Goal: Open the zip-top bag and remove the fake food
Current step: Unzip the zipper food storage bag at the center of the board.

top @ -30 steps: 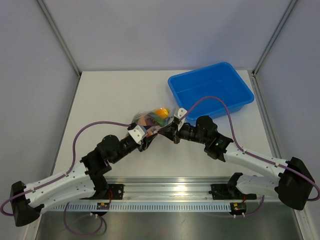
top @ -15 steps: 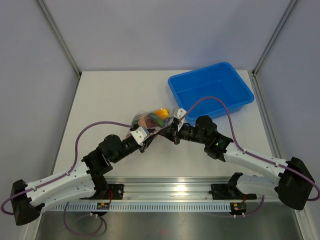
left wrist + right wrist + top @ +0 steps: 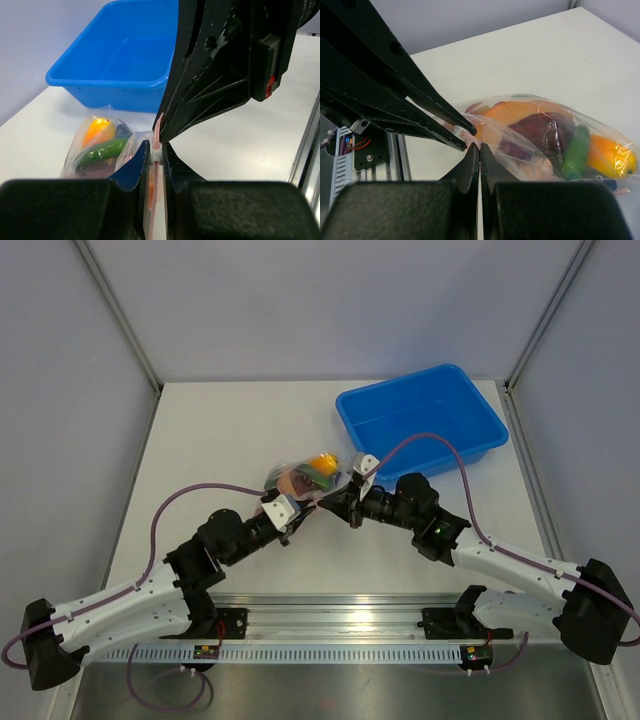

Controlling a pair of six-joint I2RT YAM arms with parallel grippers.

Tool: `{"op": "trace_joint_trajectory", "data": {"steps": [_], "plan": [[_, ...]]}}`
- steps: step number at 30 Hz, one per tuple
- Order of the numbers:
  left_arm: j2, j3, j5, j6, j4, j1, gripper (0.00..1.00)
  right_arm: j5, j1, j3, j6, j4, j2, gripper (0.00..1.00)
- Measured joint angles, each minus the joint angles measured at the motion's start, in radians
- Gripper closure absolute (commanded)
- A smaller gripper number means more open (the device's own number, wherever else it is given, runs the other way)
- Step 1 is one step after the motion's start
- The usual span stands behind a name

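Note:
The clear zip-top bag point(image 3: 303, 473) lies mid-table, its pink zip edge lifted toward the arms. Fake food shows inside: an orange-yellow piece point(image 3: 607, 155), a green cucumber point(image 3: 102, 151) and a dark red piece point(image 3: 540, 130). My left gripper point(image 3: 156, 155) is shut on the bag's white slider point(image 3: 458, 131) and the pink strip. My right gripper point(image 3: 480, 150) is shut on the bag's plastic edge right beside the slider. In the top view, the left gripper point(image 3: 303, 506) and the right gripper point(image 3: 333, 502) meet tip to tip at the bag's near edge.
An empty blue bin point(image 3: 410, 410) stands at the back right, just beyond the bag. Purple cables loop over both arms. A metal rail runs along the near table edge point(image 3: 330, 625).
The left gripper's jaws have narrowed onto the slider and its wrist has edged slightly right. The right gripper stays shut on the bag's edge, and the bag has barely moved.

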Motion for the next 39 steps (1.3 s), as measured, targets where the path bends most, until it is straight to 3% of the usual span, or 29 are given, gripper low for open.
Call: {"op": "trace_joint_trajectory", "data": {"steps": [24,39], "plan": [[0.115,0.063,-0.087,-0.037,-0.087,-0.001,0.98,0.287,0.008,-0.08,0.063,0.069,-0.076,1.0],[0.055,0.025,-0.153,-0.2,-0.216,-0.001,0.99,0.436,0.01,-0.092,0.068,0.095,-0.077,1.0]]}}
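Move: The zip slider is already pinched in the left fingers, at that hand's point; from the right hand, which holds the end of the zip strip, it sits about 2 cm to the left, 1 cm back and 1 cm lower. The pile of fake food in the bag lies about 14 cm ahead of the left hand, 2 cm to its left and 17 cm below. The blue bin's middle is some 35 cm ahead, 30 cm right and 16 cm below. The zip slider stays pinched in the left hand, which eases forward and down, then sinks faster and swings left, ending about 5 cm lower and tilted some 15 degrees further down. Meanwhile the right hand keeps its hold on the zip's end and draws it forward and right, away from the slider, turning clockwise, so the strip is pulled through the slider. ##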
